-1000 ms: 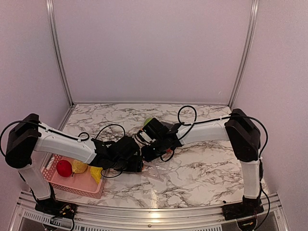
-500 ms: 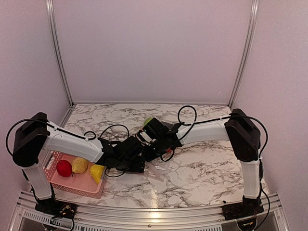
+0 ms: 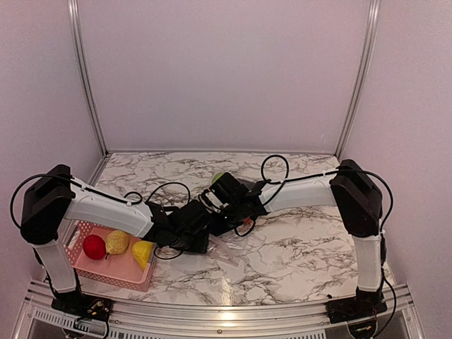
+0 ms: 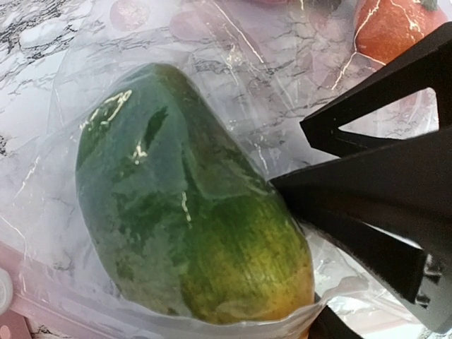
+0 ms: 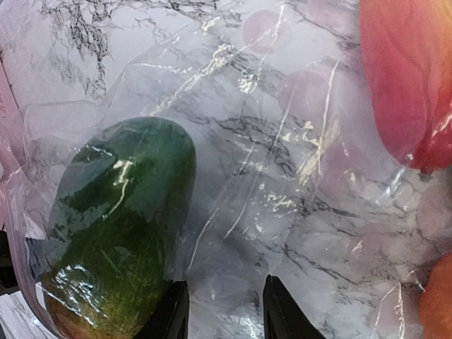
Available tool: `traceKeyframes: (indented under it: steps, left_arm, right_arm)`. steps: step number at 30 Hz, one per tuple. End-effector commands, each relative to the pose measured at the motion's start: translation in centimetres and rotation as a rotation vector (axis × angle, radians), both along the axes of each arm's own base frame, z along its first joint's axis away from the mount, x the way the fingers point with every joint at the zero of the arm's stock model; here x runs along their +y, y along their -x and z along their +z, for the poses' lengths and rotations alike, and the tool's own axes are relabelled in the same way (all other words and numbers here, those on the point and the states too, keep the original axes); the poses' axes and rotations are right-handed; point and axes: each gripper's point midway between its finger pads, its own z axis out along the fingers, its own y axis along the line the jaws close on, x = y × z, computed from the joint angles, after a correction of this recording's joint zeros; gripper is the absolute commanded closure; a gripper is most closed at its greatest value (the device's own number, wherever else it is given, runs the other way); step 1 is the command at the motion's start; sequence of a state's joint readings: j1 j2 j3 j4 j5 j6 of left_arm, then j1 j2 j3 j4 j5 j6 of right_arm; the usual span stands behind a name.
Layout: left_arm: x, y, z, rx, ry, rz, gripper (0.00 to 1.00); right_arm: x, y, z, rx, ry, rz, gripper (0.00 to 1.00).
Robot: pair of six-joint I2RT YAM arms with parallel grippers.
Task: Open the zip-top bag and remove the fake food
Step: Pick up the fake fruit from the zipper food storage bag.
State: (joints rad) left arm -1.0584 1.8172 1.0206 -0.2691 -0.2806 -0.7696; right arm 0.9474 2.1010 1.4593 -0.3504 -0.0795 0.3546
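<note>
The zip-top bag (image 3: 232, 247) lies crinkled on the marble in the middle. In the left wrist view its clear film (image 4: 63, 212) wraps a green, yellow-ended fruit (image 4: 183, 219) that sits at the bag's mouth. My left gripper (image 3: 201, 233) is at that fruit (image 5: 116, 233), and only a sliver of its own fingers shows. A black trussed finger (image 4: 374, 205) touches the fruit's right side. An orange pumpkin (image 4: 395, 28) and a red piece (image 5: 406, 78) lie deeper in the bag. My right gripper (image 5: 224, 314) hovers over the film with its jaws apart and nothing solid between them.
A pink mesh basket (image 3: 106, 277) at the near left holds a red apple (image 3: 94, 246), a yellow lemon (image 3: 117, 242) and a yellow piece (image 3: 143, 253). A green piece (image 3: 217, 178) shows behind the right wrist. Black cables loop over the table's middle.
My left arm has shifted only slightly, its gripper staying at the bag beneath the right gripper. The right arm has not moved.
</note>
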Motion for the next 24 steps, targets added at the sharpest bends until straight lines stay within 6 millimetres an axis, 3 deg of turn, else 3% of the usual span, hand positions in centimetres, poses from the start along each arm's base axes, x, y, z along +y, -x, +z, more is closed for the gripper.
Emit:
traceKeyframes:
  steps: [1,8,24]
  left_arm:
    - [-1.1,-0.7,3.8,-0.051,0.062,-0.029,0.53]
    - [-1.4,0.8,5.2,-0.007,0.095,-0.098,0.54]
    - [-0.7,4.4,5.1,0.107,0.137,-0.214,0.54]
  right_arm:
    - [0.1,-1.0,1.8,-0.014,-0.059,-0.030,0.65]
    - [-0.9,-3.2,1.7,-0.020,-0.074,-0.094,0.65]
    - [-1.1,-5.6,1.0,-0.030,-0.085,-0.138,0.65]
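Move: Some 25 cm to the left hand's left and 5 cm back lies the middle of the pink basket, about level; the yellow fruit in it stands 16 cm left and 3 cm back of the hand. The orange still in the bag is roughly 8 cm ahead and 12 cm to the right. From the right hand, the green mango in the left fingers is about 4 cm left and 2 cm back, the long red fruit some 13 cm ahead. Lifting first, the left hand keeps its grip on the green mango's near end and rises about 5 cm, then draws back 3 cm and slightly right, turning some 10 degrees clockwise, to pull it out through the bag's mouth. The right hand, fingers still partly open beside the mango, slides about 4 cm forward and a little right, away from the mango and towards the red fruit. ##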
